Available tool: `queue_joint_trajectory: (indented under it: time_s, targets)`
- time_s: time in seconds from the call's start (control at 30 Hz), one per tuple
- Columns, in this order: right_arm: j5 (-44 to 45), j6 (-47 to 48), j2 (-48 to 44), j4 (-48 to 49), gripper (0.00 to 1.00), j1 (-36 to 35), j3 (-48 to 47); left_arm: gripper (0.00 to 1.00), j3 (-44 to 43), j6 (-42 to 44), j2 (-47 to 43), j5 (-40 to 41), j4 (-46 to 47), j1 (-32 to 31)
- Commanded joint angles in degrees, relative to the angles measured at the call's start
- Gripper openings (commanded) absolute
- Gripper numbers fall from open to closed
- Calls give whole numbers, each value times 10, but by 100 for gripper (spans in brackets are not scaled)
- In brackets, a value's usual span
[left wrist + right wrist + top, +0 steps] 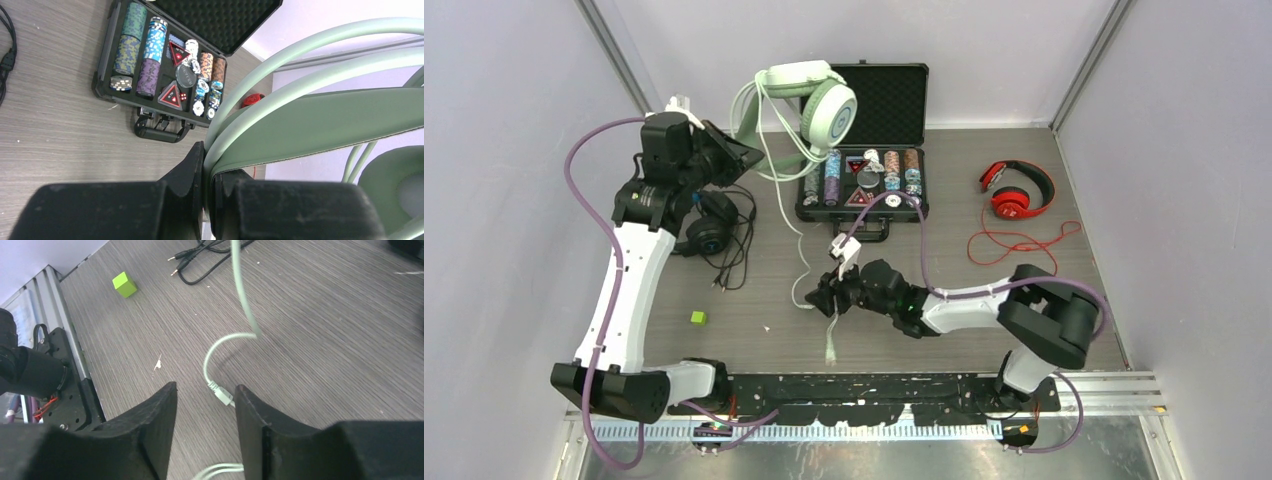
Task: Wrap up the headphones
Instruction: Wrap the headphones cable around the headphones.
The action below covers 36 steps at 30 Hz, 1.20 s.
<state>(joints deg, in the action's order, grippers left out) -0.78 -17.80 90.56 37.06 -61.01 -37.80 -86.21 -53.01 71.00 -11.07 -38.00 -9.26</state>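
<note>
My left gripper [729,152] [209,161] is shut on the headband [320,120] of the pale mint-green headphones [819,100], holding them up near the back of the table. Their pale cable [786,210] hangs down to the table and ends by my right gripper [824,298] [206,386]. That gripper stands open just above the table. The cable's splitter joint lies loose between its fingertips. The red headphones [1016,190] lie at the right with their red cable [1014,243]. The black headphones [709,228] lie under my left arm.
An open black case [812,212] [107,55] of poker chips stands at the back middle, below the raised headphones. A small green cube [698,317] [124,284] sits near the front left. Black cable ends [187,262] trail across the table by the left arm.
</note>
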Motion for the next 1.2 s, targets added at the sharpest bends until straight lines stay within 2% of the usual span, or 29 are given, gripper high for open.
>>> queue_joint_trajectory:
  time_s: [0.0, 0.07, 0.3, 0.47, 0.6, 0.8, 0.93, 1.17]
  targets:
    - [-32, 3, 50, 159, 55, -2, -6, 0, -41, 0, -24, -2, 35, -1]
    - [-39, 20, 81, 200, 61, -1, -14, 0, -44, 2, -24, -2, 31, -1]
    - [21, 64, 153, 330, 68, 14, -20, 0, -65, 18, -24, 8, 11, -1]
    - [-23, 92, 186, 341, 68, 26, -43, 0, -73, 22, -24, 8, 6, -1]
    - [-17, 97, 202, 363, 68, 39, -52, 0, -75, 24, -23, 8, 6, -1]
    - [-21, 99, 157, 365, 69, 55, -25, 0, -80, 25, -12, 3, 6, -1]
    - [-58, 106, 152, 358, 71, 73, -23, 0, -79, 28, -11, 4, 9, -1]
    - [-149, 98, 214, 366, 71, 86, -86, 0, -79, 28, -13, 4, 5, -1]
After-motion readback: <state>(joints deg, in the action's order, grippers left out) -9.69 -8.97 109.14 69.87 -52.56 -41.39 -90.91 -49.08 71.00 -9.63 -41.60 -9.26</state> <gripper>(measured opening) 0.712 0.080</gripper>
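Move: Six or seven centimetres ahead of the right hand, about 2 left and 5 below, runs the loose stretch of headphones cable it goes for. The cable splitter is level with the hand, 2 cm left and 9 below, and the plugs lie about 10 cm back, 3 right, also 9 below. The headphones hang 22 cm ahead, neither left nor right, some 27 higher. From the left hand that cable stretch is roughly 10 cm back, 8 right, 32 down. Sweeping forward along the table towards the hanging cable, the right hand travels about 7 cm after first slipping 2–3 cm left and dipping as much, then climbs back slightly above its starting height. Its leftward-pointing fingers tip up some 20 degrees and spread from half open to around 70%, to straddle the cable. The left hand keeps the headband pinched and rises 2 cm. ##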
